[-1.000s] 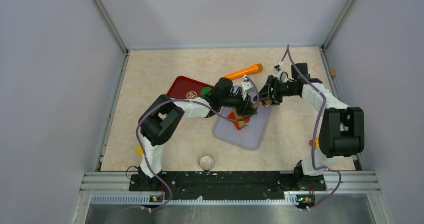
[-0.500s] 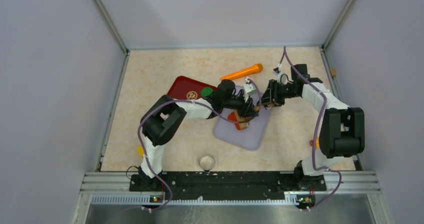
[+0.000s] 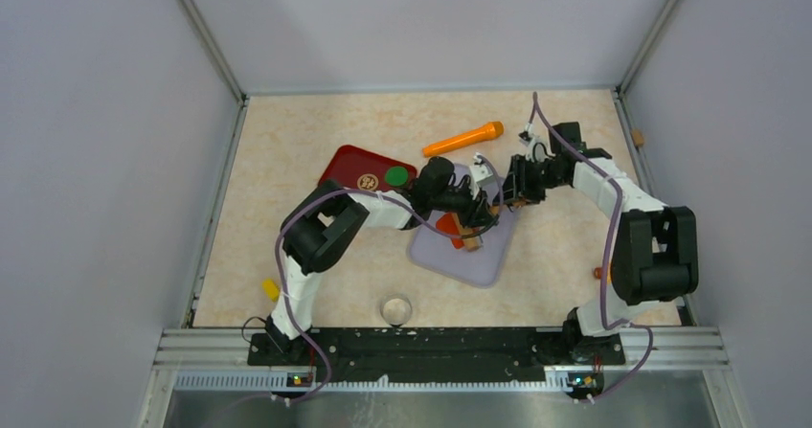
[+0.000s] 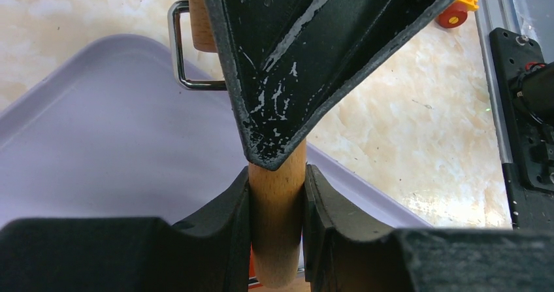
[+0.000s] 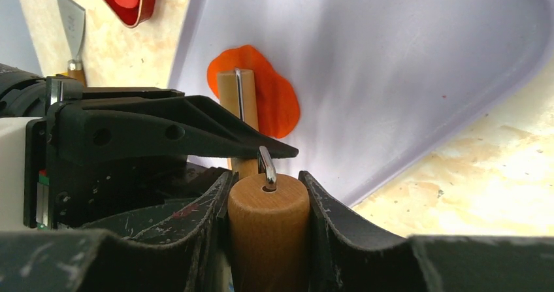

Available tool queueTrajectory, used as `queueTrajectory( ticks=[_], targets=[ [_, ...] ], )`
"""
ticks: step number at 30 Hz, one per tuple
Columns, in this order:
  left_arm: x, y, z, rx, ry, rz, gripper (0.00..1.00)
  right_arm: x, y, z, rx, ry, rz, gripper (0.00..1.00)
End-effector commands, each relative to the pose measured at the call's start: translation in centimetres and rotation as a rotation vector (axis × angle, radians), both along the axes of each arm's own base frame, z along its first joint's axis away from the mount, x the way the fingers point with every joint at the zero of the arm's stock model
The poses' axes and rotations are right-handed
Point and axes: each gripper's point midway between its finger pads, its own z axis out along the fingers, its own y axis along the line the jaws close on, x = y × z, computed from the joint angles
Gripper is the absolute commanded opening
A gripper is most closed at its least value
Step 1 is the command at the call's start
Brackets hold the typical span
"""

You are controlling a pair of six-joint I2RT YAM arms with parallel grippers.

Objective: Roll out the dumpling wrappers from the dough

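An orange-red dumpling wrapper point(image 5: 277, 102) lies flattened on the lavender tray point(image 5: 405, 57), seen from above as an orange patch point(image 3: 445, 224). A small wooden roller point(image 5: 230, 89) on a metal bracket rests on it. My right gripper point(image 5: 268, 200) is shut on the roller's wooden handle point(image 5: 268, 233). My left gripper point(image 4: 277, 194) is shut on another wooden part of the roller point(image 4: 277, 227). In the top view the left gripper point(image 3: 476, 219) and the right gripper point(image 3: 507, 198) meet over the tray point(image 3: 460, 260). The right gripper's black finger fills the upper left wrist view.
A red tray point(image 3: 347, 167) behind the left arm holds a green disc point(image 3: 396, 175) and a brown patterned disc point(image 3: 368, 182). An orange flashlight-shaped thing point(image 3: 464, 139) lies at the back. A scraper point(image 5: 70, 31) lies beside the lavender tray. A glass cup point(image 3: 395, 309) stands near the front.
The right gripper has closed onto the roller's handle. Both grippers and the roller have shifted slightly forward over the tray.
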Motion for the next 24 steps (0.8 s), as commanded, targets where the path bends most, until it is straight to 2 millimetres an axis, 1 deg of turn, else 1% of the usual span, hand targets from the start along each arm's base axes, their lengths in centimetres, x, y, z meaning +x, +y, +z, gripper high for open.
queueTrajectory(
  ticks=[1,4,6,11,13,15,16,17,20,22,24],
  targets=[
    [3.5,-0.7,-0.7,-0.015,-0.059,0.117,0.00,1.6,-0.7,1.3,-0.149,-0.153,-0.013,0.00],
    [3.8,-1.3,-1.5,-0.013,-0.090,0.115,0.00,1.6,-1.4,0.9,-0.203,-0.187,-0.012,0.00],
    [4.0,-2.0,-1.6,-0.017,-0.110,0.106,0.00,1.3,-1.8,0.7,-0.229,-0.189,-0.009,0.00],
    [4.6,-3.8,-1.7,-0.033,-0.091,0.093,0.00,0.6,-2.4,0.4,-0.254,-0.183,-0.006,0.00],
    [4.9,-4.4,-1.2,-0.044,-0.089,0.092,0.00,0.7,-2.6,0.6,-0.259,-0.192,-0.011,0.00],
    [5.1,-4.9,-0.5,-0.055,-0.100,0.090,0.00,1.1,-2.7,1.3,-0.254,-0.210,-0.022,0.00],
    [5.2,-5.1,0.1,-0.062,-0.105,0.089,0.00,1.4,-2.7,1.9,-0.246,-0.222,-0.028,0.00],
    [5.4,-5.2,1.2,-0.072,-0.113,0.092,0.00,1.8,-2.7,2.9,-0.232,-0.238,-0.034,0.00],
    [5.8,-5.3,5.2,-0.109,-0.147,0.091,0.00,2.4,-1.8,6.4,-0.169,-0.297,-0.022,0.00],
    [5.7,-4.8,7.9,-0.127,-0.169,0.089,0.00,2.4,-0.8,8.8,-0.105,-0.329,-0.006,0.00],
    [5.7,-3.8,9.8,-0.125,-0.188,0.090,0.00,2.3,0.2,10.2,-0.056,-0.335,0.003,0.00]
  ],
)
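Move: My left hand still grips the handle of the wooden roller, whose head rests on the dough's right edge. The dough's middle lies about 6 cm to this hand's left, 3 cm back and 5 cm below. The green disc is roughly 19 cm left and 8 cm ahead of the hand, the orange microphone 16 cm ahead and 5 cm left. From my right hand, holding the tool's upper end, the dough is some 12 cm left, 6 cm back and 9 cm below. With both hands keeping their grip, I sweep the roller off the dough towards the board's right rim. My left hand goes about 5 cm right and 3 cm forward, my right hand about as far forward as right, both rising, mostly at the end. My right wrist tilts some 20 degrees, fingers turning steeper and more forward. ##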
